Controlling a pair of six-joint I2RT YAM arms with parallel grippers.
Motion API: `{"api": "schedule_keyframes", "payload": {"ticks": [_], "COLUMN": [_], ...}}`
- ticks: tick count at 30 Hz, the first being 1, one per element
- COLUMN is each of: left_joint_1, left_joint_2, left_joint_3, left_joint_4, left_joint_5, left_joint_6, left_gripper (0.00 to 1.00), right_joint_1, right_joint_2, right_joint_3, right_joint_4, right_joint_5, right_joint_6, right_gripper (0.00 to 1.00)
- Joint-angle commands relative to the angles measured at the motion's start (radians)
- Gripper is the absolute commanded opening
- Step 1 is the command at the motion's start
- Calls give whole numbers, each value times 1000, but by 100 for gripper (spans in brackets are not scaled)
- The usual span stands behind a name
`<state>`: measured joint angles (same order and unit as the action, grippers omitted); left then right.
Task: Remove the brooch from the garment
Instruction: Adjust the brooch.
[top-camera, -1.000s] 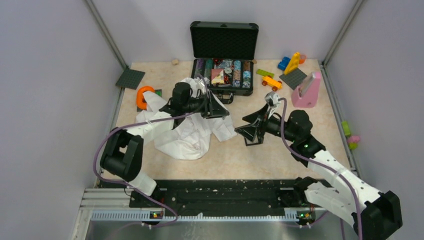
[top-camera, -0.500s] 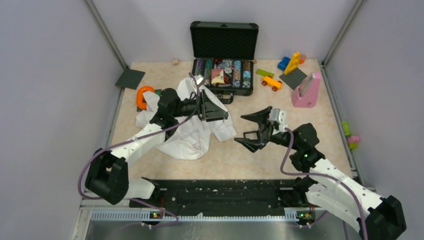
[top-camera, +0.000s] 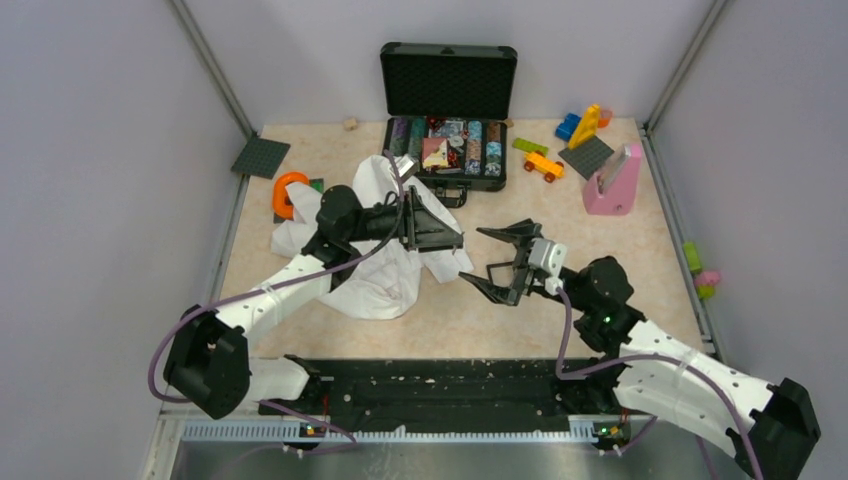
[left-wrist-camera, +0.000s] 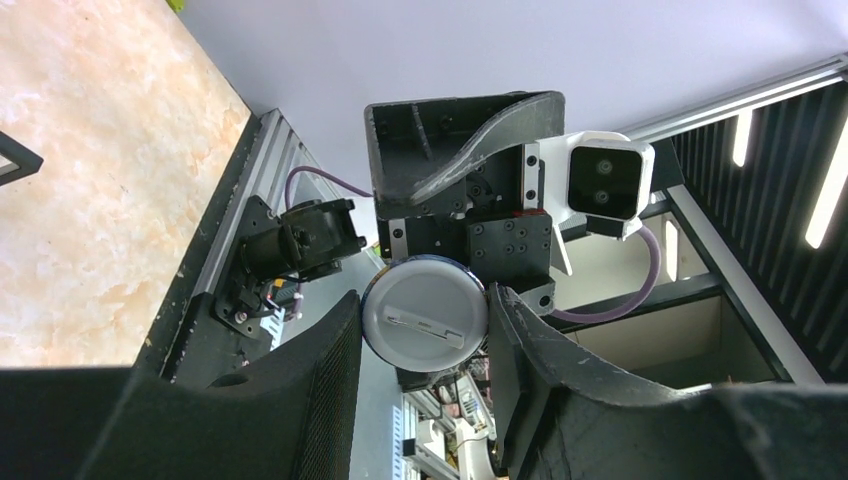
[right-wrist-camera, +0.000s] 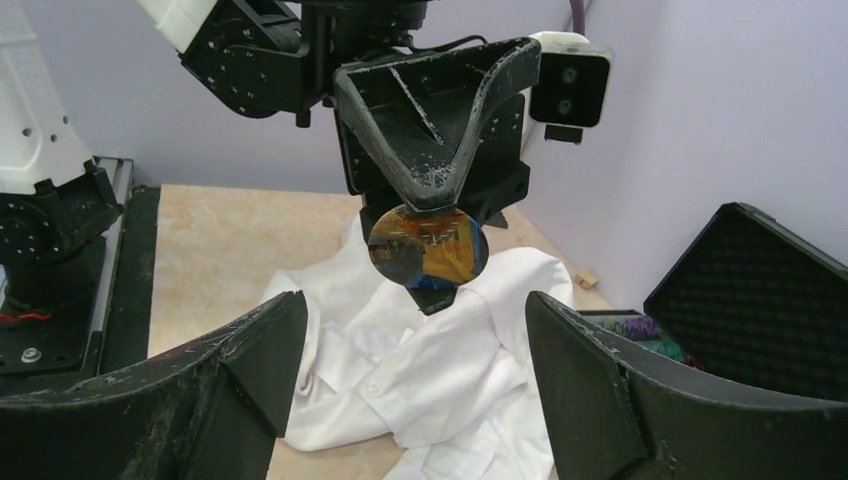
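Note:
The brooch (left-wrist-camera: 425, 328) is a round badge, and the left wrist view shows its white back with a pin bar. My left gripper (left-wrist-camera: 422, 300) is shut on its edges. From the right wrist view its orange and dark front (right-wrist-camera: 428, 247) faces me, hanging from the left gripper's fingers (right-wrist-camera: 430, 150) above the crumpled white shirt (right-wrist-camera: 450, 360). The brooch is clear of the cloth. My right gripper (right-wrist-camera: 415, 305) stands open and empty, facing the brooch a short way off. In the top view the left gripper (top-camera: 452, 240) and right gripper (top-camera: 472, 256) nearly meet beside the shirt (top-camera: 375, 275).
An open black case (top-camera: 448, 110) with colourful contents stands at the back. Toy bricks (top-camera: 585, 125) and a pink holder (top-camera: 612, 182) lie at the back right. An orange ring (top-camera: 290, 192) and a dark baseplate (top-camera: 260, 157) are at the left.
The left gripper has risen higher above the table. The right gripper has swung round and tilted to face it, its jaws spreading wider.

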<state>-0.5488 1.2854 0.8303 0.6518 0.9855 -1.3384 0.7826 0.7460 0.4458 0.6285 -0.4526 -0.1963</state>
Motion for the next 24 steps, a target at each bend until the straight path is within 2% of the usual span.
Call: {"api": "schedule_keyframes", "payload": {"ticks": [1, 3, 12, 19, 24], "left_joint_1": [-13, -17, -23, -26, -25], "left_joint_2": [-17, -7, 8, 14, 17], "left_joint_3": [-5, -3, -10, -13, -12], "left_joint_4": [71, 73, 95, 100, 99], "left_joint_5": [-13, -11, -9, -14, -11], "left_joint_6": [-14, -16, -25, -25, -24], "left_gripper": [30, 31, 30, 30, 30], "right_joint_1": [26, 28, 36, 38, 41], "right_joint_2": [29, 42, 74, 93, 98], "right_joint_3": [51, 58, 69, 83, 86], "right_joint_4": [53, 65, 102, 113, 123], "right_joint_5": [24, 12, 28, 15, 13], "right_joint_6": [-31, -30, -24, -12, -11], "right_gripper": [78, 74, 73, 62, 60]}}
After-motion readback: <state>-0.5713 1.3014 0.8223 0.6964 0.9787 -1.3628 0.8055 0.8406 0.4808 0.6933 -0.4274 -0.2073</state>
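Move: The brooch is pinched by its rim in my left fingers, right at that hand's point. From my right hand it lies about 4 cm to the left, 2 cm ahead and 1 cm higher, just past the open fingertips. The white garment's middle is some 20 cm ahead and 19 cm left of my left hand, and a black frame about 14 cm ahead and 6 cm right of my right hand, both nearly 30 cm below. With my left hand I keep the brooch pinched and almost still, its fingers pointing right. I ease my right hand left and a little forward towards the brooch, about 1.5 cm, dipping slightly and coming back up, without turning the wrist, while its fingers close from wide to a bit over half open, one on each side of the rim. ##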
